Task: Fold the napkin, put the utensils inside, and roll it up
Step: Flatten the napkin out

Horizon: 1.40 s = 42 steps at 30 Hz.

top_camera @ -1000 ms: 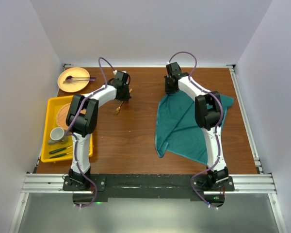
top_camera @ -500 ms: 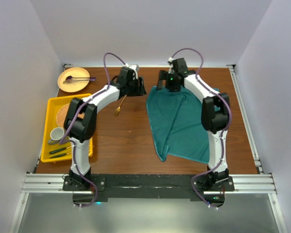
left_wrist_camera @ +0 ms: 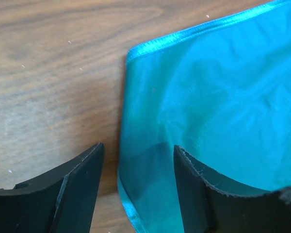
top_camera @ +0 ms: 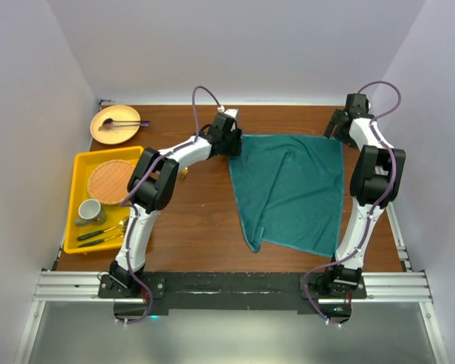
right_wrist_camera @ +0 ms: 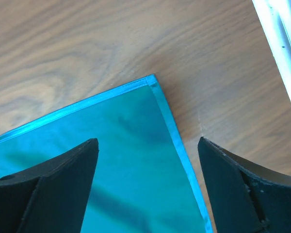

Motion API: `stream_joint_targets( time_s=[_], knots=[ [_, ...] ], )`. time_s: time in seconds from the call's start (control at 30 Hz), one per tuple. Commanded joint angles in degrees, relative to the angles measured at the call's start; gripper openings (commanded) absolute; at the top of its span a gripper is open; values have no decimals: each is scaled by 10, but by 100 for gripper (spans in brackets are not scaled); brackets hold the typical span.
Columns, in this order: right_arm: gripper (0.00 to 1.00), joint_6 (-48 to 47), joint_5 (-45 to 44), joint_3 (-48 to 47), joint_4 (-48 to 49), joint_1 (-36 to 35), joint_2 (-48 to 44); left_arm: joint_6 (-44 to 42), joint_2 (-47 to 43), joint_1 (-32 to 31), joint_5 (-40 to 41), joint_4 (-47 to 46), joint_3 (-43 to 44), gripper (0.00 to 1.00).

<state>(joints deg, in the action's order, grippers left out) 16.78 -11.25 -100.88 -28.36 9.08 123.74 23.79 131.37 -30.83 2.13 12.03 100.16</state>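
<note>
The teal napkin (top_camera: 292, 189) lies spread out flat on the wooden table, with one crease down its middle. My left gripper (top_camera: 233, 144) is open at the napkin's far left corner; in the left wrist view the gripper (left_wrist_camera: 138, 148) straddles the hemmed edge (left_wrist_camera: 136, 121). My right gripper (top_camera: 340, 130) is open at the far right corner; in the right wrist view the gripper (right_wrist_camera: 148, 141) has the corner (right_wrist_camera: 153, 82) between its fingers. Neither holds the cloth. A bit of gold fork (top_camera: 183, 173) shows beside the left arm, mostly hidden.
A yellow tray (top_camera: 80, 163) at the left holds a woven coaster (top_camera: 112, 180), a cup (top_camera: 89, 208) and dark-handled cutlery (top_camera: 95, 236). A tan plate (top_camera: 114, 125) with a purple-ended utensil stands at the back left. A metal rail (top_camera: 379, 167) runs along the table's right edge.
The right gripper has swung right to the far right corner and the left gripper has moved right to the far left corner. The bunched napkin is now spread flat.
</note>
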Motion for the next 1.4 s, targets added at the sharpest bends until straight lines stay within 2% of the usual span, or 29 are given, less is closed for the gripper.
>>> stream_joint_targets(
  time_s=[0.0,0.13,0.17,0.23,0.37,0.43,0.47,0.53,0.57,0.6,0.67,0.7,0.73,0.8,0.93,0.97,1.07,1.1,1.27,1.3,1.37],
  knots=[
    [84,-28,-13,-10,51,-10,25,3,27,8,0,-10,35,58],
    [75,-20,24,-35,67,15,64,7,49,7,-6,-1,58,45],
    [74,-22,27,-55,57,17,74,6,51,7,-4,2,62,40],
    [70,-31,38,-80,40,17,107,6,53,8,3,5,69,36],
    [64,-37,14,-86,21,15,128,-2,52,9,10,8,81,26],
    [56,-35,19,-95,4,15,136,-5,50,9,14,10,91,22],
    [51,-35,16,-99,-4,16,140,-6,49,9,14,9,92,15],
    [42,-32,22,-118,-14,14,158,-11,49,9,12,8,105,8],
    [36,-33,30,-128,-29,14,168,-17,50,9,12,9,111,4],
    [25,-34,44,-137,-36,13,175,-21,51,9,12,11,117,1],
    [15,-38,54,-142,-33,7,180,-40,52,9,14,14,140,0],
    [5,-43,56,-138,-28,3,178,-49,49,11,12,9,145,0],
    [0,-43,54,-132,-23,-5,167,-59,41,10,8,5,154,0],
    [0,-42,46,-129,-22,-15,148,-81,30,10,16,10,170,0],
    [0,-13,-3,-58,-13,-43,36,-103,-26,11,0,8,178,0],
    [0,-3,-8,-44,-14,-49,-31,-101,-37,10,-2,13,177,0],
    [0,11,-37,7,-18,-78,-130,-98,-92,10,-16,19,167,0],
    [0,10,-43,16,-21,-85,-193,-98,-124,10,-19,20,155,0],
    [0,2,-19,90,-38,-86,-387,-93,-252,10,-19,15,85,0],
    [0,1,-15,104,-37,-86,-451,-97,-299,10,-38,15,61,0],
    [0,-9,15,132,-43,-86,-515,-109,-346,10,-48,22,39,0]
  ],
)
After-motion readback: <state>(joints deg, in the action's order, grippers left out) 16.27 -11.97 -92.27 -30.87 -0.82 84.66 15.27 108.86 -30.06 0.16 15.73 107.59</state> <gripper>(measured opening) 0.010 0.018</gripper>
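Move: The napkin lies spread between the open hands. Its far left corner is about 6 cm ahead, 2 cm right and 2 cm below the left hand; the far right corner is roughly 6 cm ahead, 3 cm right and 5 cm below the right hand. The gold fork lies some 17 cm left and 4 cm back of the left hand, and the napkin's near-left tip about 37 cm back and 5 cm right of it. Forward a couple of centimetres, low over the table, the left hand shuts on the napkin near its far left corner; the right goes down and forward about 5 cm each and pinches the far right corner. Both keep hold and swing up nearly 30 cm, drawing back, the right also moving left, fingers tipping up some 25–30 degrees. ##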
